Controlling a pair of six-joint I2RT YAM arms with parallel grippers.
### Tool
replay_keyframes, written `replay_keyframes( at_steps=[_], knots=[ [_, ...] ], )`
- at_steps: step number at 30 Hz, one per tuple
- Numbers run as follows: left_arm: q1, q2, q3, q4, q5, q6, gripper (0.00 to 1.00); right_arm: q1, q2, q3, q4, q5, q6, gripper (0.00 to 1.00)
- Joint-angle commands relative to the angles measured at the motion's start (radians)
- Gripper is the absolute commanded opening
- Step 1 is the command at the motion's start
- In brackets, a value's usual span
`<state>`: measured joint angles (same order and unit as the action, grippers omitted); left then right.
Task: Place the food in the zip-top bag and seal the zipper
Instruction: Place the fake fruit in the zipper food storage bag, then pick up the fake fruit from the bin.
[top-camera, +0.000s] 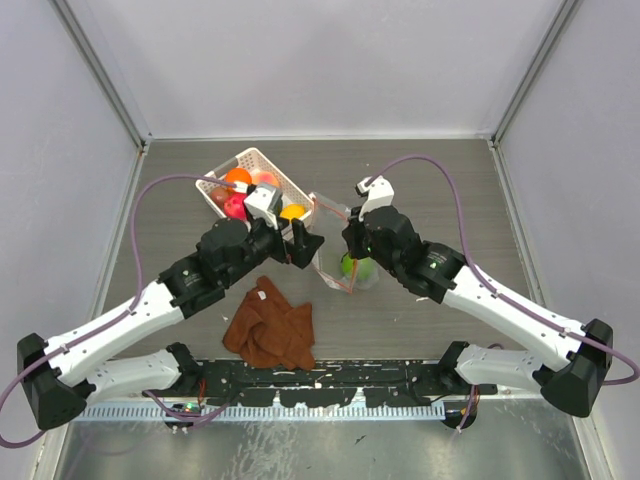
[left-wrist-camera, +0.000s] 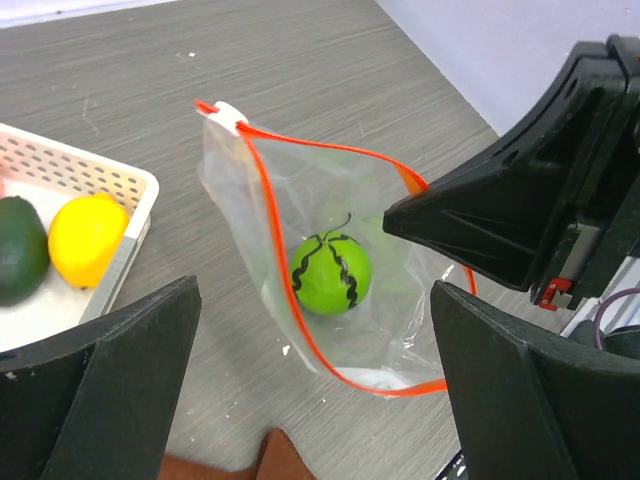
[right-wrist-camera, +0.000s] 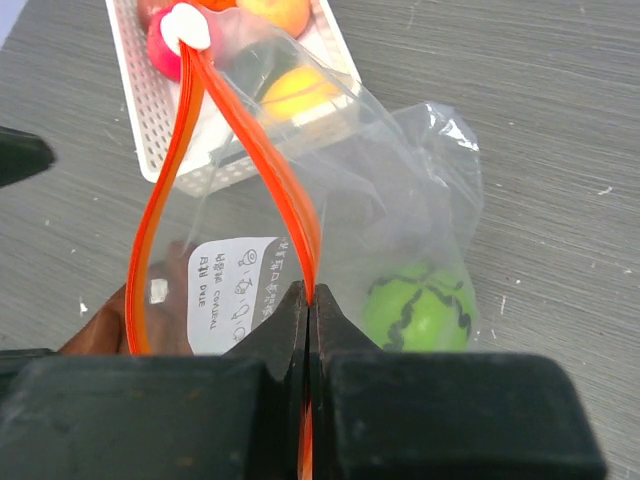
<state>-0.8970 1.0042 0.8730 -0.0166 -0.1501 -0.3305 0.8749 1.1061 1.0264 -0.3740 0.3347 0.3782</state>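
The clear zip-top bag (top-camera: 335, 255) stands open on the table between both arms. One bright green striped fruit (left-wrist-camera: 331, 273) (right-wrist-camera: 418, 308) lies inside it. My right gripper (right-wrist-camera: 311, 292) (top-camera: 351, 238) is shut on the orange-red zipper (right-wrist-camera: 285, 190) (left-wrist-camera: 285, 270), pinching one side of the mouth and holding it up. Beside the bag's mouth, my left gripper (left-wrist-camera: 315, 390) (top-camera: 305, 245) hangs open and holds nothing. More food sits in the basket: orange (top-camera: 238, 177), red (top-camera: 235, 206), yellow (top-camera: 292, 212) (left-wrist-camera: 88, 240) and dark green (left-wrist-camera: 18, 250) pieces.
The white lattice basket (top-camera: 255, 160) stands just behind the left gripper, left of the bag. A brown cloth (top-camera: 270, 325) lies crumpled on the table near the arm bases. Grey walls close in the table on three sides.
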Motion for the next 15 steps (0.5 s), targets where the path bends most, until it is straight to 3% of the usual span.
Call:
replay_keyframes(
  at_steps=[1,9,15],
  knots=[
    [-0.003,0.014,0.107,-0.207,-0.083,-0.054,0.98,0.003,-0.042,-0.013,0.036,0.088,0.016,0.00],
    [0.062,0.066,0.243,-0.415,-0.150,-0.083,0.98,0.003,-0.068,-0.020,-0.045,0.287,0.012,0.00],
    [0.209,0.139,0.295,-0.471,-0.064,-0.096,0.99,0.003,-0.084,-0.003,-0.065,0.349,-0.025,0.00]
  ],
)
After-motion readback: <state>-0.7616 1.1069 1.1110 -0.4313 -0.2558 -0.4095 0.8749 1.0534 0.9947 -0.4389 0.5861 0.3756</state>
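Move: The lemon in the basket, nearest of the remaining fruit, lies about 18 cm ahead of my open left hand, 5 cm to its left and 18 cm below. The avocado is some 20 cm ahead and 11 cm left, the peach 27 cm ahead and 12 cm left. The bag with the green melon inside is roughly 4 cm ahead of and 10 cm to the right of that hand. From my right hand, the lemon is about 16 cm ahead and 15 cm left. Coming away empty from the bag's mouth, I swing my left hand about 5 cm left and, gathering pace, nearly 4 cm forward towards the fruit basket, turning it counter-clockwise and tipping the wide-open fingers down. My right hand keeps its pinch on the zipper edge and carries the bag 5 cm to the right, turning clockwise. ##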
